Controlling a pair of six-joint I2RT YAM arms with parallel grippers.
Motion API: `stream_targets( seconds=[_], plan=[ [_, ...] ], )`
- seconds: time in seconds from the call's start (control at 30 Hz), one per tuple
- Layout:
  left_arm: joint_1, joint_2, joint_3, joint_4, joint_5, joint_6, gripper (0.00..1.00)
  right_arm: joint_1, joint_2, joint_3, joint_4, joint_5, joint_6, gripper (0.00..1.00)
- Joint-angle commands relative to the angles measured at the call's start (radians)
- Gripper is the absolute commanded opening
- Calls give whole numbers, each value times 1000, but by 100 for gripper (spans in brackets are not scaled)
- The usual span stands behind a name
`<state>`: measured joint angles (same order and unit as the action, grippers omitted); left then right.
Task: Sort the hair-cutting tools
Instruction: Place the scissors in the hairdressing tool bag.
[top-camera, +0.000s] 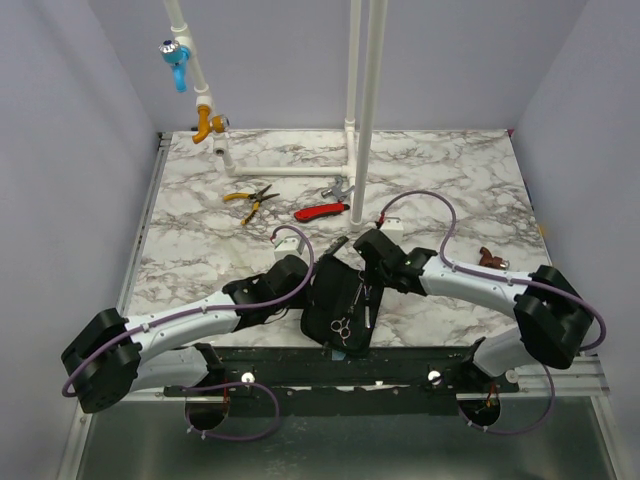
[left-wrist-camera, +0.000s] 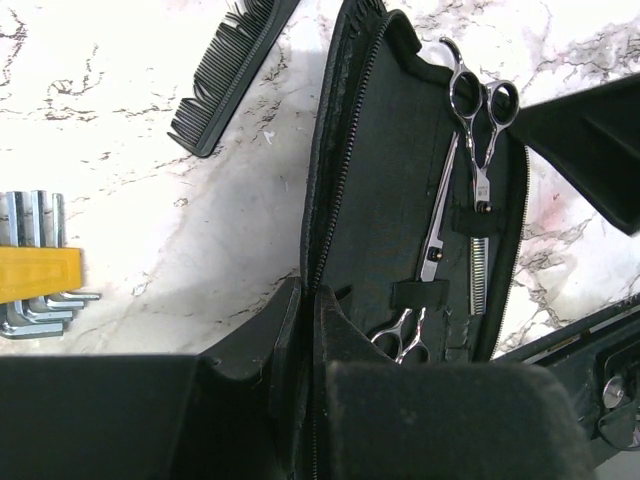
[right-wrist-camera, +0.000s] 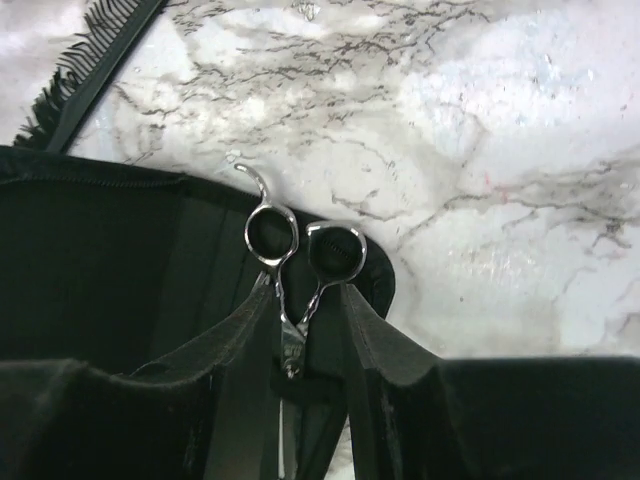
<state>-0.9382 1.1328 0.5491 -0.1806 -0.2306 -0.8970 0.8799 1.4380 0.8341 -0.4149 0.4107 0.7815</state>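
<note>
A black zip case (top-camera: 335, 300) lies open at the table's near edge. My left gripper (left-wrist-camera: 308, 300) is shut on the case's zipper edge (left-wrist-camera: 330, 200). Two silver scissors sit in the case's loops: one pair (left-wrist-camera: 478, 110) with its rings at the far end, the other (left-wrist-camera: 405, 340) with its rings near my fingers. My right gripper (right-wrist-camera: 305, 300) is open, its fingers standing either side of the shanks of the far pair (right-wrist-camera: 300, 250). A long black comb (left-wrist-camera: 235, 70) lies on the marble beyond the case, also in the right wrist view (right-wrist-camera: 90, 70).
Yellow-handled pliers (top-camera: 250, 200) and a red-handled tool (top-camera: 322, 211) lie further back. A hex key set in a yellow holder (left-wrist-camera: 40, 275) sits left of the case. A small brown item (top-camera: 489, 258) lies at the right. White pipes (top-camera: 360, 120) rise at the back.
</note>
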Motion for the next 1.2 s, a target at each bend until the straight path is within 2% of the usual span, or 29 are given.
stream_targets(
  seconds=[0.0, 0.53, 0.83, 1.17],
  plan=[
    [1, -25, -9, 17, -45, -15, 0, -28, 60, 35, 61, 10, -91, 34],
    [1, -24, -9, 9, -58, -20, 0, -42, 184, 58, 101, -15, -110, 25],
    [1, -24, -12, 6, -78, -26, 0, -44, 127, -8, 91, -70, -62, 13],
    [1, -15, -3, -8, -96, -42, 0, -41, 35, -112, 100, -145, -13, 11]
  ],
)
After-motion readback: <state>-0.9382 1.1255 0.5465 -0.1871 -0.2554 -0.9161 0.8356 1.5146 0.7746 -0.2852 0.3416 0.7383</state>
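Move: The scissors' finger rings, at the far end of the bag's right side, lie about 2 cm ahead of my right hand, in line with it and some 4 cm below. The other scissors lie about 7 cm back and 4 cm to its left, the comb some 7 cm ahead and 10 cm to its left. From my left hand, which already pinches the bag's left edge, those rings lie about 4 cm forward, 15 cm right and a little lower. My right hand reaches forward and down over the finger rings, about 2.5 cm out and 3 cm lower, while my fingers close from a third open to nearly shut. Then I draw it back about 2 cm, staying low, with the fingertips coming down on the handles just behind the rings. My left hand stays put and keeps its pinch on the bag's edge. ##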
